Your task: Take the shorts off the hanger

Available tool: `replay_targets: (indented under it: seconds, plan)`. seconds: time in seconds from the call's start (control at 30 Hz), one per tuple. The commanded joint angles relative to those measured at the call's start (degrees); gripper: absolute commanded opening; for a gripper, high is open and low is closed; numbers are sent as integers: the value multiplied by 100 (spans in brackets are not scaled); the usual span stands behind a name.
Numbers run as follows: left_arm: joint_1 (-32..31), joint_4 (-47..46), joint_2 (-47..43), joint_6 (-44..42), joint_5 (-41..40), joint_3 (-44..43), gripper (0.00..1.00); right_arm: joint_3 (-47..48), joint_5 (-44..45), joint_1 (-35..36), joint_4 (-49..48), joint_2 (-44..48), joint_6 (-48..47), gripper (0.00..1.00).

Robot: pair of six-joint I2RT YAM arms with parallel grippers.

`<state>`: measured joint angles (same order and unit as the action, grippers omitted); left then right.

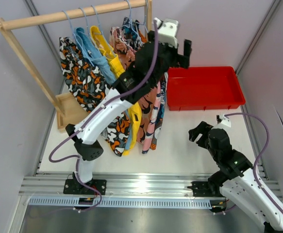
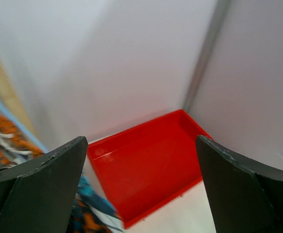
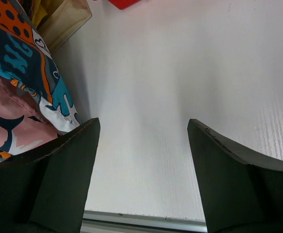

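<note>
Several shorts hang on light blue wire hangers (image 1: 85, 17) from a wooden rod (image 1: 78, 14): black-orange-white blotched (image 1: 80, 73), light blue (image 1: 90, 48), yellow (image 1: 111, 53), pink patterned (image 1: 122, 41) and blue-orange patterned (image 1: 131, 26). My left arm reaches up across them. Its gripper (image 1: 180, 56) is open just right of the rod's end, nothing between its fingers (image 2: 44, 179). My right gripper (image 1: 198, 132) hangs open low over the white table, right of the hems. In the right wrist view the blue-orange shorts (image 3: 20, 53) and pink shorts (image 3: 10, 126) lie left of the empty jaws.
A red tray (image 1: 204, 87) sits at the back right, seen far off between the left fingers (image 2: 146, 160). The rack's wooden foot (image 1: 71, 109) stands at the left. Grey walls close in the table on three sides. A metal rail (image 1: 141, 187) runs along the near edge.
</note>
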<state>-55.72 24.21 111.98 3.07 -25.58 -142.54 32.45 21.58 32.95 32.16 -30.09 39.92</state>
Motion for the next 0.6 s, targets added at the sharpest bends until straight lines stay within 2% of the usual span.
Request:
replay_targets:
  seconds: [0.0, 0.17, 0.37, 0.57]
  plan:
    - [641, -179, 42, 774, 326, -63, 99, -54, 48, 45, 26, 274, 156, 79]
    - [1167, -118, 122, 1010, 176, -29, 99, -168, 57, 36, 89, 486, 174, 79]
    - [1713, 119, 315, 1564, 659, 15, 99, -142, 48, 36, 80, 381, 147, 79]
    - [1960, 172, 438, 2004, 1099, 192, 99, -168, 65, 36, 97, 381, 174, 79]
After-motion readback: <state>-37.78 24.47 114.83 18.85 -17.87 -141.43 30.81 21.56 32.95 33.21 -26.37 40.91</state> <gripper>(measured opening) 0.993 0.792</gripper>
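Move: The left hand, open and empty, has the outer waistband end of the nearest patterned shorts on their blue hanger about 12 cm ahead, 11 cm to its left and some 7 cm lower. The pink shorts hang next, roughly 12 cm ahead and 19 cm left at that same lower level; the red tray lies on the table about 20 cm ahead, 14 cm right and nearly 50 cm below. From the right hand, that waistband end is about 26 cm ahead, 17 cm left and 29 cm up. The left hand reaches forward about 11 cm and sweeps 8 or 9 cm left, out of the clear space beside the rack and in towards the hanger and waistband end of the nearest patterned shorts, sinking some 3 cm on the way and slowing towards the end. Its wrist swings about 10 degrees counter-clockwise while its left side rolls down and the fingertips tip slightly down; the fingers stay wide open, with the hanger arm and waistband showing between them but no grip taken. ##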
